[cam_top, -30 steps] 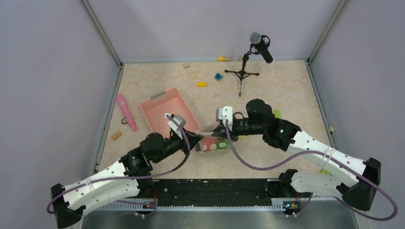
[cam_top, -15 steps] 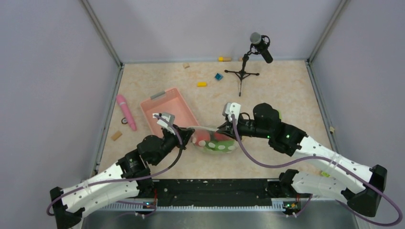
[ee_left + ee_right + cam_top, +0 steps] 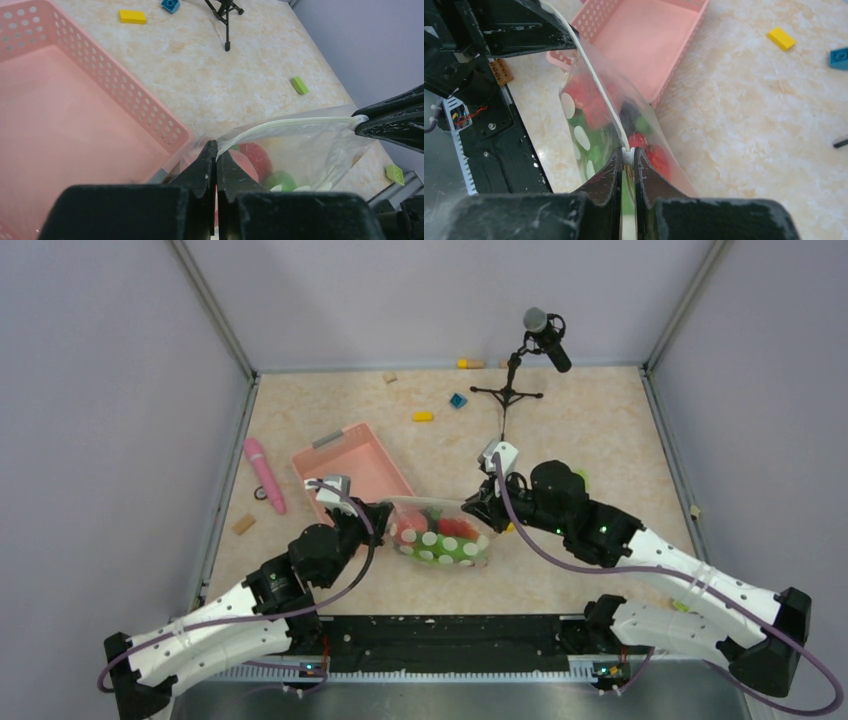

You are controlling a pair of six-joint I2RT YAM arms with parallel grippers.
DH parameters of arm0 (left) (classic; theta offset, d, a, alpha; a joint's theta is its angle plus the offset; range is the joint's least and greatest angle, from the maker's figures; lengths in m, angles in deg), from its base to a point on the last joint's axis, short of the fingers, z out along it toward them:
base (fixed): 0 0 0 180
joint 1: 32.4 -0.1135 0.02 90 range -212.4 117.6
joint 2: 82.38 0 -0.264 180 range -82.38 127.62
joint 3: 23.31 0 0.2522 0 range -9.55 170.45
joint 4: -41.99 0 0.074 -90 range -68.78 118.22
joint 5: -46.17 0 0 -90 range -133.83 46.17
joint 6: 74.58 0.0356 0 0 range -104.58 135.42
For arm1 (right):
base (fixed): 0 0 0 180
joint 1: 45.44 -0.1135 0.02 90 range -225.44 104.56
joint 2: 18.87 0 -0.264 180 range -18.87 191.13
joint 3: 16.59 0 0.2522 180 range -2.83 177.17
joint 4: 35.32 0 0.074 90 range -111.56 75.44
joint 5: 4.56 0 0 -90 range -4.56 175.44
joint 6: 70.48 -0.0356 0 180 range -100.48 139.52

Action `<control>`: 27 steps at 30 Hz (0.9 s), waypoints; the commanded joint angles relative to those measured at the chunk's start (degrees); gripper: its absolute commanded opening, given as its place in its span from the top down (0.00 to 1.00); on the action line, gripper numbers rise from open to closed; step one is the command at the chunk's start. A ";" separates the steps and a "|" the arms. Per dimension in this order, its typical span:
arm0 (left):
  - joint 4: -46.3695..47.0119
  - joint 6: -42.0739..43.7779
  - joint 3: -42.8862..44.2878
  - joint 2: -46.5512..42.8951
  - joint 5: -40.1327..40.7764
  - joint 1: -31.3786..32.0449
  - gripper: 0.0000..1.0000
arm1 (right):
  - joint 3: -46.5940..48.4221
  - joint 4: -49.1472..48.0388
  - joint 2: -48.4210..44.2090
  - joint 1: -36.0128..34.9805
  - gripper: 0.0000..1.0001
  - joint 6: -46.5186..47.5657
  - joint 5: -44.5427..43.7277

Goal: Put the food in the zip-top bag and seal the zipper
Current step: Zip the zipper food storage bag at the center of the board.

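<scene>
The zip-top bag [image 3: 442, 538], clear with white dots, hangs stretched between my two grippers just right of the basket. The food [image 3: 440, 530] shows inside as red and green pieces, also red [image 3: 256, 158] and green [image 3: 278, 179] in the left wrist view. My left gripper [image 3: 216, 146] is shut on the bag's left mouth corner. The zipper [image 3: 292, 123] runs as a whitish strip to my right gripper [image 3: 627, 154], which is shut on the zipper's white slider at the bag's right end. From above, the left gripper [image 3: 383, 520] and right gripper [image 3: 478, 512] sit at opposite bag ends.
The pink basket [image 3: 352, 468] lies just behind the left gripper. A pink stick [image 3: 264, 475] rests at the far left. A microphone stand [image 3: 510, 392], a yellow block [image 3: 423, 417] and a blue block [image 3: 458, 400] are at the back. Green blocks [image 3: 300, 85] lie to the right.
The grippers have drawn apart, left going left and right going right along the zipper. The bag, bunched between them before, is now pulled out long and taut.
</scene>
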 commanded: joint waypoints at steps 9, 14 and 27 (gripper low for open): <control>-1.94 -2.45 -0.09 -0.36 13.96 -0.54 1.00 | -2.75 3.35 -4.47 -0.09 1.00 -5.77 -14.91; -3.24 -3.59 0.04 -0.59 16.69 -0.52 1.00 | -3.60 4.95 -6.86 -0.14 1.00 -5.43 -17.52; -5.21 -4.34 0.59 -0.94 19.71 -0.55 1.00 | -4.71 8.53 -9.69 -0.17 1.00 -6.99 -26.88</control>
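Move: The right fingers pinch the white slider on the bag's zip; the zip's right end lies some 6 cm to their right and about 1 cm ahead. The food inside is about 6 cm back, 5 cm left and 10 cm below, and a yellow block on the table is roughly 6 cm back and 12 cm right. From the left hand, which holds the zip's left end, the right end is about 23 cm right and 2 cm ahead; the basket's middle is 9 cm left, 8 cm ahead. Still pinching the slider, the right hand draws it along the zip towards the bag's right end, about 5 cm to the right and slightly forward, turning nearly 20 degrees clockwise. The left hand keeps its grip on the other end and pulls against it, easing some 3 cm left and a little forward while turning about 10 degrees counter-clockwise. ##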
